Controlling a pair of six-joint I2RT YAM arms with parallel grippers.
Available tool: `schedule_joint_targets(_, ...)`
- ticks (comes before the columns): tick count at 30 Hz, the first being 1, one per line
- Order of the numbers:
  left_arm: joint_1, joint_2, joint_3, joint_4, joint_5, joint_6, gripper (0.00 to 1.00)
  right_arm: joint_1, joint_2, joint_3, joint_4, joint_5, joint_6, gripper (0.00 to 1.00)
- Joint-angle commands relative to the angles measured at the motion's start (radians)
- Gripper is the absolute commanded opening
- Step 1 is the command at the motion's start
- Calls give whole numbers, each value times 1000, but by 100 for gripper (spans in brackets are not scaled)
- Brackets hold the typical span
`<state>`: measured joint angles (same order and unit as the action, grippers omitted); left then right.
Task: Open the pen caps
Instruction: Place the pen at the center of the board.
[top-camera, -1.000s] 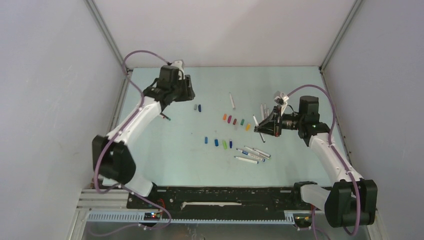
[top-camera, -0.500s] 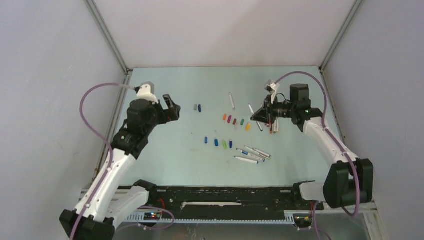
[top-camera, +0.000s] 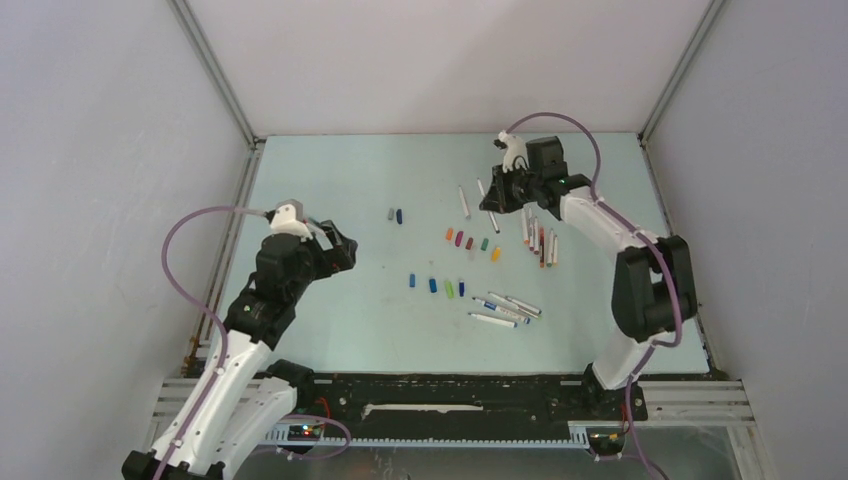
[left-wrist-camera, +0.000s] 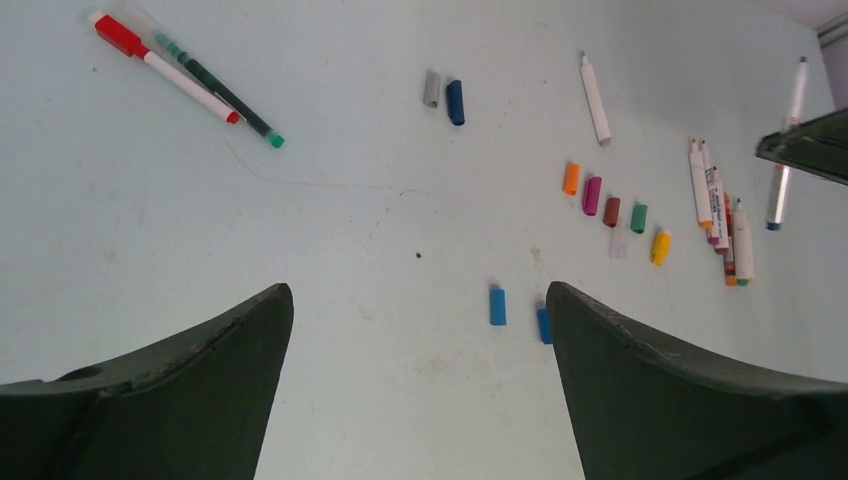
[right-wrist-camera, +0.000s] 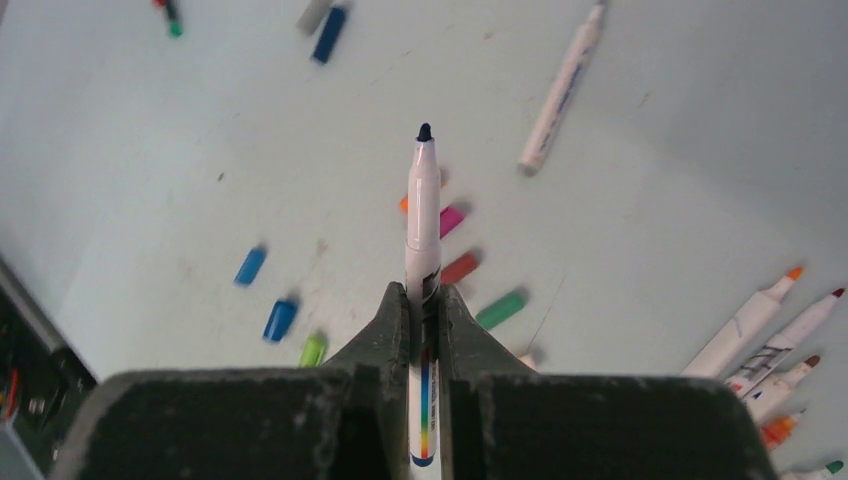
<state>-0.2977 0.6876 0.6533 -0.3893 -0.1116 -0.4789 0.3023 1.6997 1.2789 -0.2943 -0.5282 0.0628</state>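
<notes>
Loose pen caps lie mid-table: an orange (top-camera: 449, 234), magenta (top-camera: 459, 238), brown, green (top-camera: 485, 243) and yellow one in a row, several blue and green ones (top-camera: 433, 285) nearer, and a grey and dark blue pair (top-camera: 396, 215) farther left. My right gripper (right-wrist-camera: 423, 295) hangs above the far side (top-camera: 503, 195), shut on a white uncapped pen (right-wrist-camera: 423, 215) with its dark tip pointing away. At the left my left gripper (left-wrist-camera: 418, 295) hovers open and empty (top-camera: 340, 246), with two blue caps (left-wrist-camera: 497, 306) just ahead of its right finger.
Uncapped white pens lie bunched at the right (top-camera: 538, 240) and near the front (top-camera: 505, 310); one lies alone (top-camera: 463, 200). Two pens, one red-capped (left-wrist-camera: 120, 35) and one green (left-wrist-camera: 215, 92), lie far left. Enclosure walls ring the table.
My left gripper has pulled back from the far left toward the near side and opened wide. My right gripper has carried the pen toward the far wall and leftward.
</notes>
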Motion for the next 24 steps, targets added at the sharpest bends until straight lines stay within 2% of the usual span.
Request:
schedule_joint_targets(1,8,-23,-21,50,-36,-30,98,7,127,143,10,159,123,4)
schedule_joint_targets(6,8,-15,-24,57,-61,-29,98,7,269,298,-69,198,157,6)
schedule_joint_targets(24,9,45,-33,80,-57,-35,98,-21,582,556,-187,189,217,9)
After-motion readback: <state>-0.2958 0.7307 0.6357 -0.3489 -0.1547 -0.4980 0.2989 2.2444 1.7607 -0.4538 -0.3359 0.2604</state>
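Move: Ahead of the right hand, which already holds an uncapped pen, the free spot for it lies about 10 cm farther out, level left to right and some 13 cm below. One laid-down pen is about 4 cm to the left of that spot; the green cap lies about 11 cm nearer than the spot, the orange cap roughly 2 cm ahead and 7 cm left of the hand. From the left hand the spot is about 23 cm ahead, 28 cm right and 18 cm below. Swinging out and down, the right hand carries the gripped pen about 10 cm forward and 11 cm lower, first mostly forward past the row of caps, then nearly straight down towards the bare board just right of the laid-down pen. Its wrist turns some 15 degrees clockwise and tips downward about as much, while the fingers keep their pinch. ##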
